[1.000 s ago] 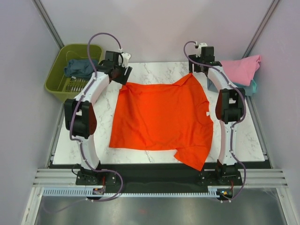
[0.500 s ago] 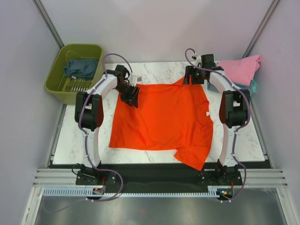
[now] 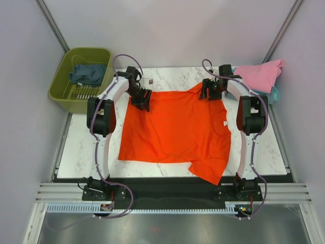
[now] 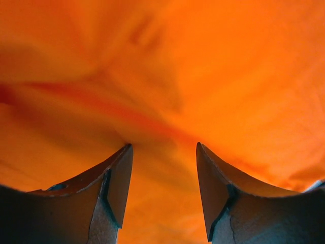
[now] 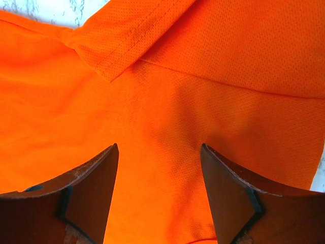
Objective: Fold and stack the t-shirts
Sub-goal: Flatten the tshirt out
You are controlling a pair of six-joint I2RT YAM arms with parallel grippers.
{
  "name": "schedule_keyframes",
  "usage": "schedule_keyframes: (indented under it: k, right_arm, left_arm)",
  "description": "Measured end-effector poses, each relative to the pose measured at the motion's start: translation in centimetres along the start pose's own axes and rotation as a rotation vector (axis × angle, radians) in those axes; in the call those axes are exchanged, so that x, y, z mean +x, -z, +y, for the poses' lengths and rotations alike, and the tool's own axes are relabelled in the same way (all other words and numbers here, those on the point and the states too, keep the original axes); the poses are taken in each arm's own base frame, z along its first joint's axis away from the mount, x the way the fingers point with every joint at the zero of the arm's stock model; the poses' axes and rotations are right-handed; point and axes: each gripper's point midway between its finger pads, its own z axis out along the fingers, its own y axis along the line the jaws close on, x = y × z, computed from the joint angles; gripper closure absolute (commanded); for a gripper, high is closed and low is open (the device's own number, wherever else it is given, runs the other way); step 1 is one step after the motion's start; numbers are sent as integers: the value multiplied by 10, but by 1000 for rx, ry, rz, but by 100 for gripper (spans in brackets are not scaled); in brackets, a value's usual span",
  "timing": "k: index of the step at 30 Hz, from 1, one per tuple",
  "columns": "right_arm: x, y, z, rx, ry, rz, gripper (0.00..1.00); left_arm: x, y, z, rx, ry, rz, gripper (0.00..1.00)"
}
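The orange-red t-shirt (image 3: 175, 129) lies spread flat on the marble table (image 3: 76, 152), one sleeve hanging over the near edge. My left gripper (image 3: 142, 99) hovers low over its far left corner, jaws open, and orange cloth (image 4: 203, 76) fills that wrist view beneath the gripper (image 4: 163, 148). My right gripper (image 3: 210, 91) is over the far right corner, also open (image 5: 158, 148), just above the fabric near a hemmed sleeve edge (image 5: 127, 46). A pink t-shirt (image 3: 261, 73) lies on a light teal one (image 3: 274, 94) at the far right. A dark slate-blue t-shirt (image 3: 87, 73) sits in the basket.
The olive-green plastic basket (image 3: 57, 86) stands off the table's far left corner. Grey walls close in on both sides and the back. A strip of bare marble (image 3: 172, 76) shows beyond the shirt's far edge.
My left gripper came down and nearer, from the edge of the shirt's far left corner in over the cloth there, and narrowed its jaws a little. The right gripper shifted slightly nearer, onto the far right corner.
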Motion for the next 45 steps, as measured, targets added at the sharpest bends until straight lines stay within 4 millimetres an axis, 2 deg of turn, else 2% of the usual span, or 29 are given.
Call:
schedule_keyframes:
  k: [3, 6, 11, 16, 19, 21, 24, 27, 29, 32, 36, 39, 41, 44, 45]
  right_arm:
    - [0, 0, -1, 1, -1, 4, 25]
    - [-1, 0, -1, 3, 2, 5, 25]
    - [-1, 0, -2, 10, 12, 7, 25]
    - [-1, 0, -3, 14, 20, 7, 25]
    - [-1, -1, -3, 15, 23, 7, 25]
    - [-1, -1, -3, 16, 25, 7, 25]
    - [-1, -1, -4, 17, 29, 7, 26]
    - [-1, 0, -3, 17, 37, 7, 25]
    - [-3, 1, -4, 24, 54, 6, 24]
    - [-10, 6, -4, 35, 78, 3, 25]
    - [-37, 9, 0, 12, 104, -57, 25]
    - [-49, 8, 3, -6, 115, -82, 26]
    - [-56, 6, 2, -5, 120, -96, 26]
    - [-70, -1, -5, 11, 127, -125, 26]
    - [-74, -3, -8, 22, 128, -136, 26]
  left_arm:
    - [-21, 0, 23, -72, -11, -45, 38]
    - [-33, -1, 47, -143, -9, -72, 37]
    - [-44, 3, 89, -270, 15, -104, 37]
    - [-55, 31, 137, -451, 64, -170, 37]
    - [-65, 49, 157, -530, 85, -220, 36]
    - [-76, 63, 165, -569, 92, -267, 35]
    - [-93, 77, 167, -598, 81, -331, 37]
    - [-100, 82, 157, -596, 64, -351, 38]
    - [-97, 83, 137, -555, 49, -348, 39]
    - [-87, 83, 92, -445, 13, -339, 40]
    - [-73, 80, 15, -257, -55, -322, 43]
    - [-58, 61, -25, -129, -81, -274, 44]
    - [-39, 43, -37, -65, -68, -214, 44]
    - [-8, 24, -38, -16, -18, -114, 43]
    - [-3, 21, -38, -9, -7, -97, 44]
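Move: The t-shirt's far-left corner lies roughly 6 cm ahead and 7 cm left of the left hand, 2 cm below it. The green bin's middle is about 13 cm ahead of that hand and 29 cm to its left. From the right hand, the folded-over flap on the t-shirt's far-right edge lies some 7 cm ahead, 2 cm left and 2 cm down; the folded pile is about 8 cm ahead and 24 cm right. Forward and left, the left hand sweeps low over the t-shirt and out past its far-left corner, about 16 cm forward, its fingers swinging outward; it then rises and loops back nearly to its start, ending slightly higher. The right hand first stays down, its parted fingers resting on the cloth, then lifts and goes some 7 cm forward towards the folded flap. Both grippers stay open. ##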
